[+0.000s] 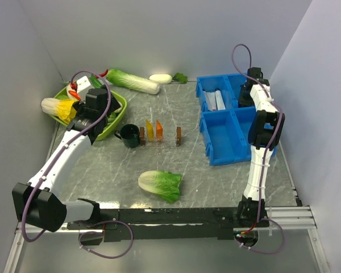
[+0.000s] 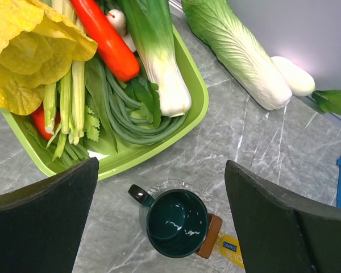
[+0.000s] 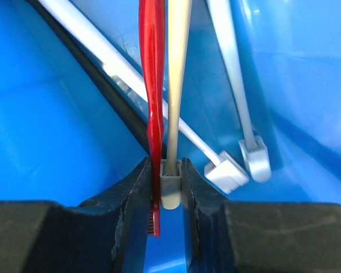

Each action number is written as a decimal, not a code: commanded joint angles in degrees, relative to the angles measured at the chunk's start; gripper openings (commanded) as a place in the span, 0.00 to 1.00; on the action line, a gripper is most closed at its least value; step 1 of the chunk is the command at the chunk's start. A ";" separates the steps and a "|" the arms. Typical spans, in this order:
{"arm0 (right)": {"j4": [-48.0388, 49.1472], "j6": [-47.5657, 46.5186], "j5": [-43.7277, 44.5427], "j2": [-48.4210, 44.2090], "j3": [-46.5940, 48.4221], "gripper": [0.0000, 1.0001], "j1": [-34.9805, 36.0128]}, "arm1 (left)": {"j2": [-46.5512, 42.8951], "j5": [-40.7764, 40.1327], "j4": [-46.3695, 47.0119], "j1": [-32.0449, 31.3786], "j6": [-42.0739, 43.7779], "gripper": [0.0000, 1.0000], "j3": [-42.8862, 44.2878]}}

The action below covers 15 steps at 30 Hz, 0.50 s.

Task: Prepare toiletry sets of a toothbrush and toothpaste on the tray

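My right gripper (image 1: 245, 95) reaches down into the back right compartment of the blue bin (image 1: 233, 149). Its jaws (image 3: 163, 165) press together on a red toothbrush (image 3: 152, 85) and a cream toothbrush (image 3: 178, 68), held side by side near their heads. Two white toothbrushes (image 3: 234, 85) lie loose beside them. A yellow toothpaste (image 1: 149, 131) and an orange toothpaste (image 1: 159, 131) stand on the clear tray (image 1: 168, 140) with brown ends. My left gripper (image 2: 161, 165) hangs open and empty above the dark green mug (image 2: 176, 223), with the yellow tube (image 2: 233, 251) just beyond it.
A green dish (image 2: 196, 111) of vegetables sits at the left. A long napa cabbage (image 1: 133, 81) and a white radish (image 1: 160, 78) lie along the back wall. A small cabbage (image 1: 160, 185) rests near the front. More pale items (image 1: 215, 101) lie in the bin's back left compartment.
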 commanded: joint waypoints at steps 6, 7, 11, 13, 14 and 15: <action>5.65 -3.28 -1.69 -16.77 -4.02 0.00 -2.23 | -0.93 1.93 1.74 0.25 0.76 0.97 0.23; 5.48 -3.54 -1.69 -17.21 -4.11 0.00 -2.32 | -0.66 2.36 1.65 0.25 0.93 0.97 0.58; 5.74 -3.99 -3.97 -19.32 -5.86 0.00 -2.32 | -0.66 3.16 1.56 0.25 1.28 0.96 0.59; 5.65 -3.99 -5.20 -19.59 -6.31 0.00 -2.32 | -1.01 3.60 1.56 0.17 1.28 0.96 0.41; 5.56 -3.99 -5.64 -19.85 -6.75 0.00 -2.32 | -1.10 3.60 1.48 0.25 1.37 0.96 0.32; 5.47 -3.99 -6.17 -20.02 -7.01 0.00 -2.40 | -1.36 3.69 1.39 0.25 1.37 0.96 0.24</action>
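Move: My right hand is down in the far right compartment of the blue bin, already gripping the red and cream toothbrushes. From it, the clear tray with brown handles lies about 39 cm to the left and 21 cm back, at nearly the same height. The green mug is roughly 50 cm left and 21 back, the white toothpaste tubes about 14 cm left and level with it. From my left hand the tray is some 16 cm right, 3 back and 23 below. I keep the red and cream toothbrushes pinched together in my right fingers and raise them almost straight up out of the blue compartment, slowly at first and then fast, about 15 cm in all. On the way my wrist tips back some 15 degrees, so that the fingers point more forward and less steeply down. ##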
